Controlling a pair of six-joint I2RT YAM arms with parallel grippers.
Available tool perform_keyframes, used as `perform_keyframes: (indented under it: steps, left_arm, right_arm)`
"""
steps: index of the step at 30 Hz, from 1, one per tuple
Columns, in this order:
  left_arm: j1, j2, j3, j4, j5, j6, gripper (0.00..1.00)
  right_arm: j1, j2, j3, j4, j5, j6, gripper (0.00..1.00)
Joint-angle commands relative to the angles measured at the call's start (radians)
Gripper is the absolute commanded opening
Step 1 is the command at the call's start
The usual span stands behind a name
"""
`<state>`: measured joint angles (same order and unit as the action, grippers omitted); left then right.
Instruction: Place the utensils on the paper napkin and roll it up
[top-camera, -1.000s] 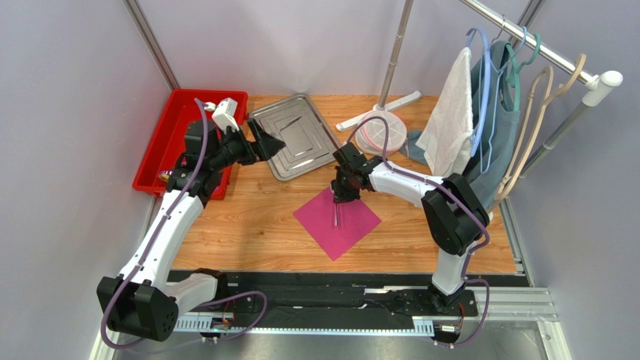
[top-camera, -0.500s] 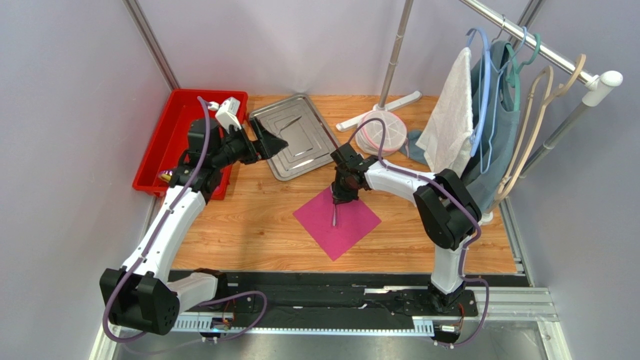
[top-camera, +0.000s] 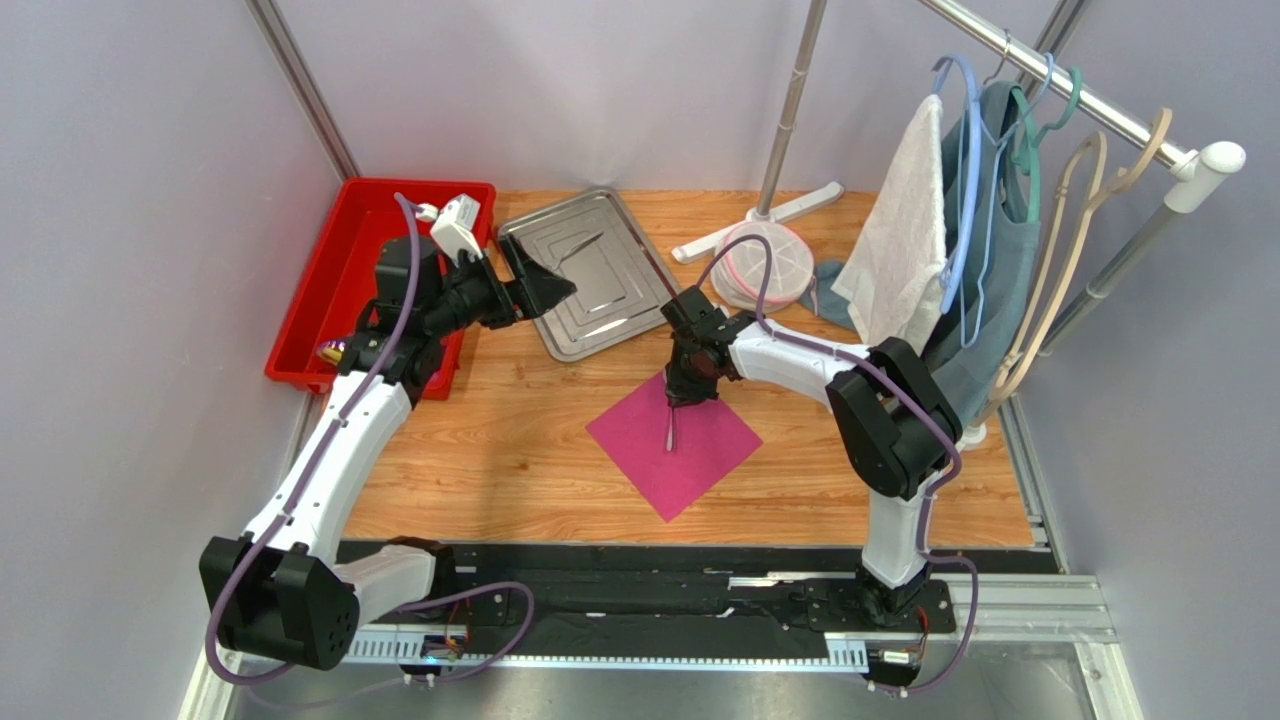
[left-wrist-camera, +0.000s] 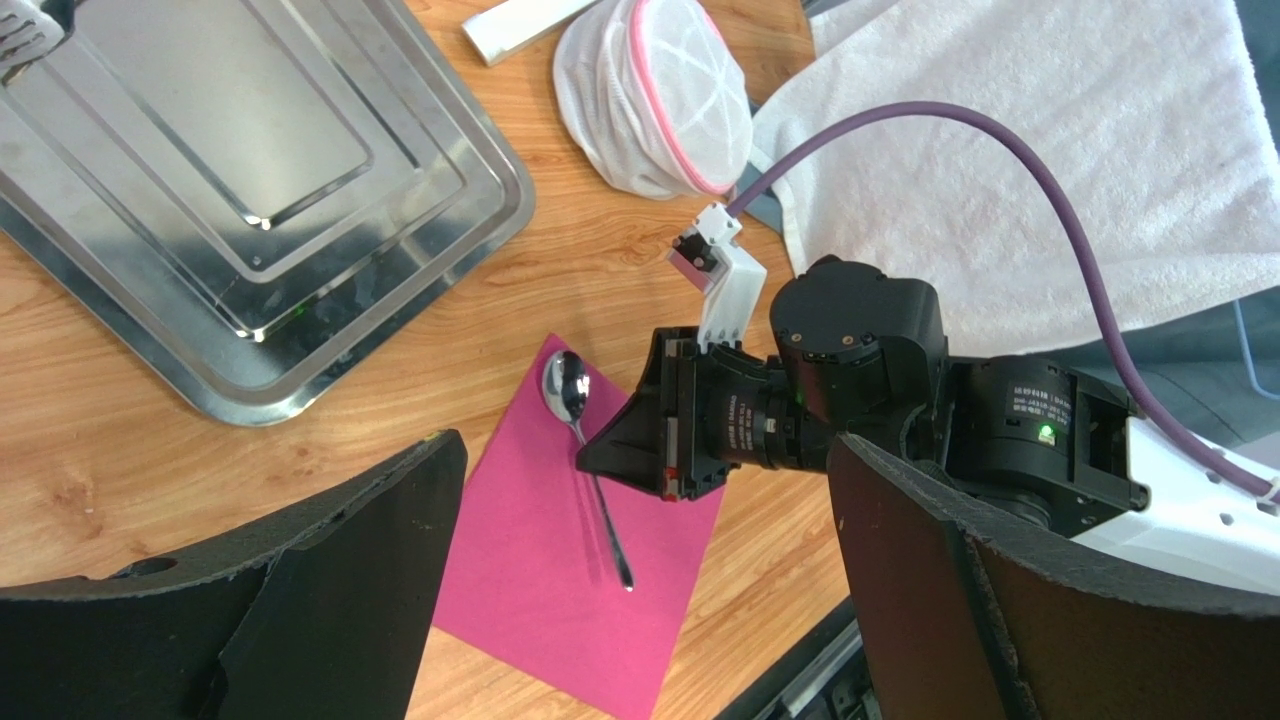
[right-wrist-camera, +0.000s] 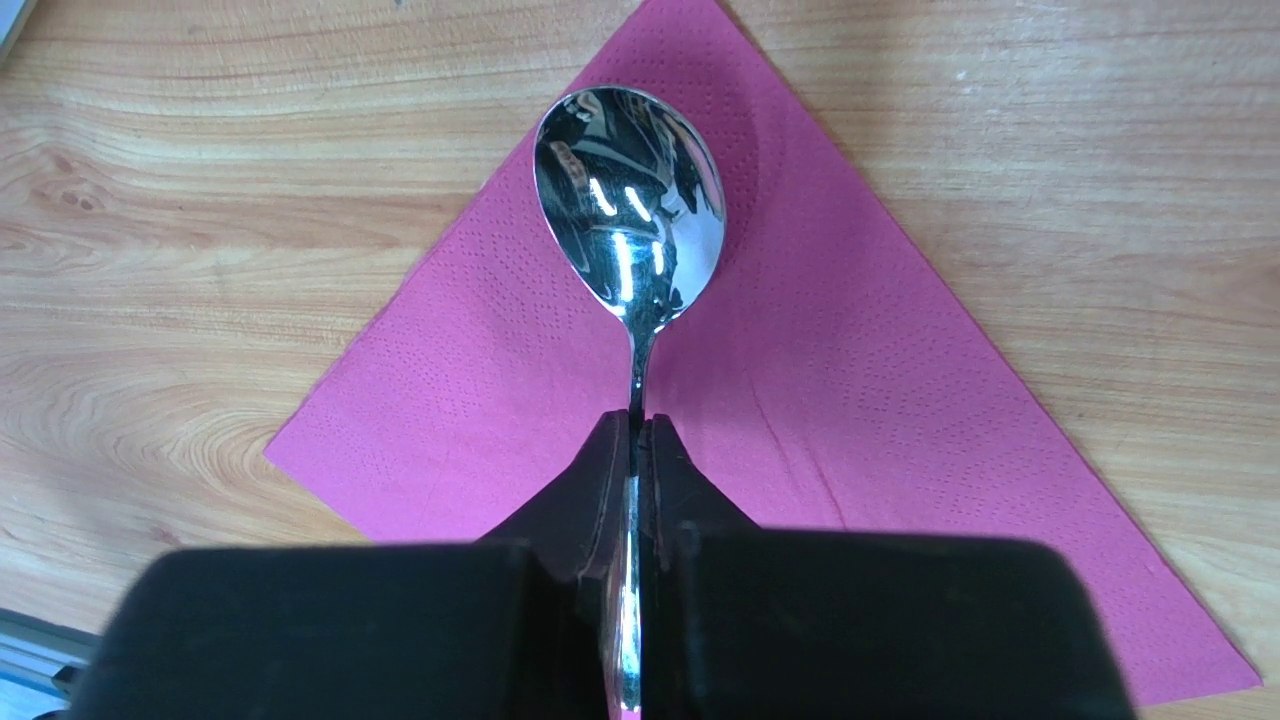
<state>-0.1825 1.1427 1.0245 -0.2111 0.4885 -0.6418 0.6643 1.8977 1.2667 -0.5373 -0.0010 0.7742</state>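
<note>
The magenta paper napkin (top-camera: 684, 450) (left-wrist-camera: 541, 585) (right-wrist-camera: 902, 405) lies as a diamond on the wooden table. My right gripper (top-camera: 687, 387) (right-wrist-camera: 634, 428) is shut on the neck of a silver spoon (top-camera: 669, 431) (left-wrist-camera: 577, 393) (right-wrist-camera: 631, 195), held over the napkin with its bowl by the far corner. The handle casts a shadow beside it, so its tip sits slightly raised. Another utensil lies in the steel tray (top-camera: 559, 225) (left-wrist-camera: 376, 285). My left gripper (top-camera: 549, 285) (left-wrist-camera: 646, 450) hangs open at the tray's left edge, holding nothing.
A red bin (top-camera: 338, 263) stands at the far left beside the left arm. A white mesh pouch (top-camera: 763, 267) (left-wrist-camera: 646, 90) and a stand base sit behind the napkin. A white towel (top-camera: 902, 225) and hangers hang on the rack at the right.
The right arm's elbow has swung a little to the left, with the spoon staying over the napkin. The left gripper has barely shifted.
</note>
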Motion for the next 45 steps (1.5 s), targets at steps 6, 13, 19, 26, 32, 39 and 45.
perform_keyframes:
  steps: [6, 13, 19, 26, 32, 39, 45]
  left_arm:
    - [0.006, 0.003, 0.031, 0.038, 0.015, -0.009, 0.99]
    - [0.006, 0.000, 0.029, 0.036, 0.012, -0.006, 0.99]
    - [0.008, 0.000, 0.022, 0.027, 0.004, 0.001, 0.99]
    - [0.008, 0.031, 0.083, -0.060, -0.022, 0.088, 0.99]
    - [0.009, 0.248, 0.368, -0.269, -0.059, 0.410, 0.98]
    - [0.009, 0.766, 0.843, -0.517, -0.162, 0.640, 0.80]
    - [0.009, 1.098, 1.201, -0.588, -0.176, 0.712, 0.73]
  right_arm:
    - [-0.006, 0.014, 0.049, 0.005, 0.047, 0.013, 0.03]
    - [-0.008, 0.031, 0.054, -0.003, 0.053, 0.022, 0.15]
    - [-0.006, 0.028, 0.056, -0.007, 0.032, 0.036, 0.16]
    - [-0.015, -0.040, 0.077, -0.032, 0.015, 0.011, 0.23]
    - [-0.074, -0.135, 0.141, -0.092, -0.051, -0.075, 0.60]
    - [-0.127, -0.261, 0.142, -0.086, -0.125, -0.210, 0.71]
    - [-0.147, -0.327, 0.088, -0.039, -0.197, -0.259, 0.72]
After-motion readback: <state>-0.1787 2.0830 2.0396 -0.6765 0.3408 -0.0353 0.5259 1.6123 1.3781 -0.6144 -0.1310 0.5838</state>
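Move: The right hand is pinching the spoon, whose middle is about 1 cm back of the fingers; the napkin's middle lies about 6 cm back and 1 cm below. The steel tray is some 21 cm ahead and 12 cm left of that hand, the mesh basket 21 cm ahead and 13 cm right. For the open left hand, the fork is roughly 22 cm ahead, 2 cm right and 26 cm below, with the steel tray's middle 18 cm ahead, 5 cm right. The right fingers let go of the spoon on the napkin, easing open almost in place before spreading wide as the hand lifts about 15 cm and drifts a little forward, tips tilting outward. Late on, the left hand darts some 20 cm forward and 8 cm down towards the fork in the tray, rolling about 30 degrees so its fingers point more steeply down, and narrowing them by a quarter. ##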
